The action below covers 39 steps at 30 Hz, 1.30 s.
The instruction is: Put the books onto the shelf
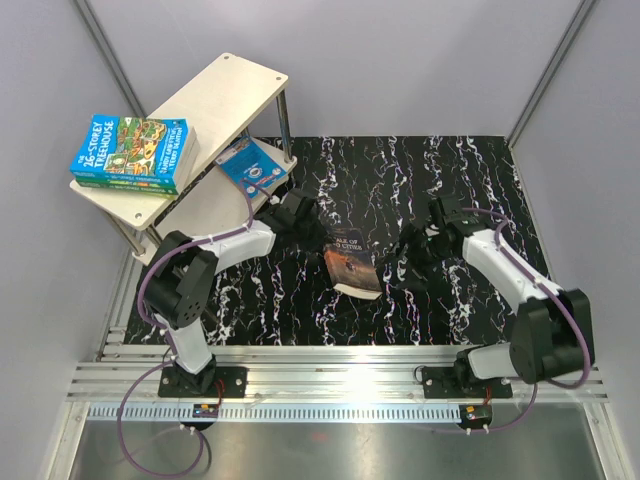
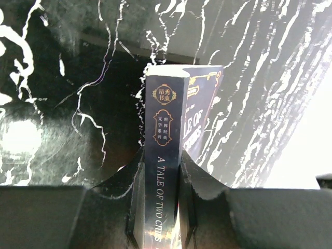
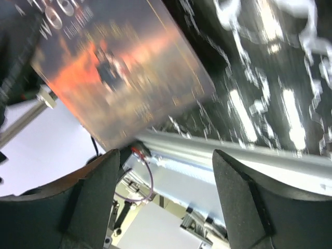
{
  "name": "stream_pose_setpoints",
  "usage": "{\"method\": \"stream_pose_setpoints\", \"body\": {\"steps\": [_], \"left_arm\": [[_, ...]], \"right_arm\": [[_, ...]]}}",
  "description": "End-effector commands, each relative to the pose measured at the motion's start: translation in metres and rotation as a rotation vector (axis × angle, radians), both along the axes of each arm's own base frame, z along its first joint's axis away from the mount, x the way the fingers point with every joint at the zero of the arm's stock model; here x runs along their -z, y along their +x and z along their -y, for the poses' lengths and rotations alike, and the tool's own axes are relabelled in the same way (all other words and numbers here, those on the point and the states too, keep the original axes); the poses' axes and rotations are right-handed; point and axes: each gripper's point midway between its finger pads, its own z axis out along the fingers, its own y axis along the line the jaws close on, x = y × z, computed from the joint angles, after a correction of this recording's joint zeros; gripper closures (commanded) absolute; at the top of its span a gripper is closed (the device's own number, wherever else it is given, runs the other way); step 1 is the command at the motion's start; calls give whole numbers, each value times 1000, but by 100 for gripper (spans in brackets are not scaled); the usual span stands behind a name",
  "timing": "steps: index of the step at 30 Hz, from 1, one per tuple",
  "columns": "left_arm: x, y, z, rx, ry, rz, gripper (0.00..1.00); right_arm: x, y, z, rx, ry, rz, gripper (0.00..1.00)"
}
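Note:
A dark book (image 1: 352,262) with a fiery cover stands tilted over the middle of the black marbled mat. My left gripper (image 1: 322,232) is shut on it; in the left wrist view its gripper (image 2: 162,161) pinches the spine of the book (image 2: 166,114). My right gripper (image 1: 402,262) stands open just right of the book, its gripper (image 3: 166,161) holding nothing, with the cover (image 3: 119,67) up and to the left of it. The pale wooden shelf (image 1: 215,95) stands at the far left. A green and blue stack of books (image 1: 132,152) lies on its top board and a blue book (image 1: 252,165) on its lower board.
The black marbled mat (image 1: 450,180) covers the table. An aluminium rail (image 1: 340,375) with the arm bases runs along the near edge. Grey walls close in the left, back and right sides. Thin metal shelf legs (image 1: 285,125) stand by the mat's far left corner.

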Motion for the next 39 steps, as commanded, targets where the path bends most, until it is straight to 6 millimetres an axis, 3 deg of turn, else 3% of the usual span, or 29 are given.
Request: {"method": "stream_pose_setpoints", "body": {"steps": [1,4,7,13,15,18,19,25,26,28,29,32,35,39], "left_arm": [[-40,24,4,-71,12,103,100],[-41,28,12,-79,18,92,100],[-40,29,20,-79,28,91,100],[-40,28,31,-23,26,66,100],[-44,29,35,-12,9,79,100],[-54,27,47,40,-48,66,100],[-57,24,50,59,-69,55,100],[-75,27,62,78,-154,22,100],[-77,28,63,76,-161,16,100],[-86,31,68,76,-178,16,100],[-87,32,70,74,-181,14,100],[-96,38,74,71,-185,18,100],[-96,43,76,69,-171,14,100],[-90,44,76,62,-166,1,100]], "right_arm": [[-13,-39,0,42,40,-93,21],[-18,-50,-12,84,127,-150,21],[-25,-42,-33,115,256,-137,21],[-12,-35,-64,182,346,-178,21],[-6,-32,-64,206,340,-163,23],[-16,-15,-57,289,361,-11,23],[-31,-8,-55,312,394,75,23],[-43,-3,-34,441,422,227,24],[-32,-6,-31,476,424,201,24],[-30,-4,-28,512,459,222,24],[-11,-9,-26,540,453,174,25],[11,-12,-23,572,443,138,25],[17,-8,-21,609,455,140,25],[8,4,-20,625,461,201,26]]}}
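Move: The left hand already pinches A Tale of Two Cities by its spine; the book's middle lies about 4 cm back, 6 cm to its right and 2 cm below. From the open right hand, the middle of that book is some 4 cm ahead, 11 cm to the left and 5 cm lower. The blue book on the lower shelf sits roughly 17 cm ahead and 17 cm to the left of the left hand, near its height. Rightward, upward and forward, the left hand carries the pinched book away from the shelf, about 8 cm in all, its grip kept. The right hand, fingers still wide open, first swings back and left, then rises forward and dips again, turning some 35 degrees clockwise and rolling, to end low beside the book's free bottom end; no contact can be made out. ##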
